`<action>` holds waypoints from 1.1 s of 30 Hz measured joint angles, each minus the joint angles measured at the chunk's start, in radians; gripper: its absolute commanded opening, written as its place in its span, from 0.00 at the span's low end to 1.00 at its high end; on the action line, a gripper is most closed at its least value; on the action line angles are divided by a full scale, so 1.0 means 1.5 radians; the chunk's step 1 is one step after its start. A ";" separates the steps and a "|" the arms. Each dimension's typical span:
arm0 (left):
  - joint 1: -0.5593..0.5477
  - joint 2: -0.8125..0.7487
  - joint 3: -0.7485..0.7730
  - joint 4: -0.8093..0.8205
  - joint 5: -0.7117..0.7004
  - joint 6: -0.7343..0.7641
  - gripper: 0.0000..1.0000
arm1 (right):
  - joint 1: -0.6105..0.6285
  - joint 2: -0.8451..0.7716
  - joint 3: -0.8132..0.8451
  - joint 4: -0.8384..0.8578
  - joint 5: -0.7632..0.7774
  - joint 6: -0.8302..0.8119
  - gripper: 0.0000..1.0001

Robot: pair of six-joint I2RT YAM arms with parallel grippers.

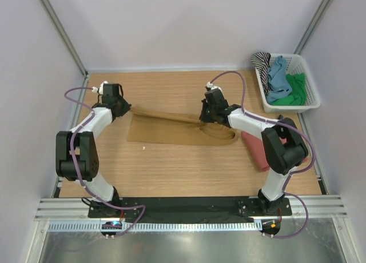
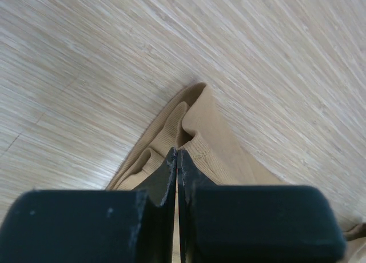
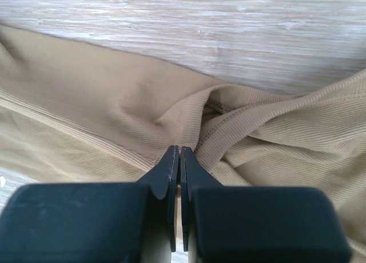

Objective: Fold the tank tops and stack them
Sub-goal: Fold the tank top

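The plain ochre-brown tank top (image 1: 171, 131) lies across the middle of the wooden table, its far edge drawn into a taut line between the two grippers. My left gripper (image 1: 127, 108) is shut on the shirt's left end, and ribbed hem bunches at its tips (image 2: 176, 151). My right gripper (image 1: 205, 119) is shut on the far edge, about a third of the way in from the right end, where the cloth (image 3: 114, 97) puckers into folds around its tips (image 3: 179, 148). A rust-red tank top (image 1: 255, 150) lies folded at the right, partly under the right arm.
A white basket (image 1: 311, 91) stands at the back right corner with a striped top (image 1: 262, 62), a blue one (image 1: 278, 74) and a green one (image 1: 297, 86) in it. Grey walls close the table on three sides.
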 measured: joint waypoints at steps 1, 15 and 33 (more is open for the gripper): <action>0.000 -0.004 0.000 -0.002 -0.001 0.000 0.00 | 0.001 -0.003 0.000 -0.003 0.002 0.000 0.01; 0.000 -0.089 -0.130 0.008 -0.014 -0.021 0.00 | 0.053 -0.064 -0.082 -0.001 0.037 0.004 0.01; 0.000 -0.095 -0.225 0.037 -0.063 -0.091 0.53 | 0.060 -0.056 -0.171 0.057 0.101 0.065 0.44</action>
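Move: The left hand, holding a raised corner of the tan tank top, has the tank top's near left corner about 14 cm back, 1 cm left and 9 cm below; a white speck lies some 17 cm back and 5 cm right. For the right hand, pinching the same upper layer, the near hem is roughly 10 cm straight back and 7 cm down; the folded red tank top sits about 12 cm back and 22 cm right. Back towards the robot, both hands carry the pinched upper layer over the lower one, rising slightly before sinking, the left about 8 cm back and the right nearly 6. Low over the cloth both open and let go; the left then lifts a little, its wrist turned slightly counter-clockwise, while the right edges a little to its right. ##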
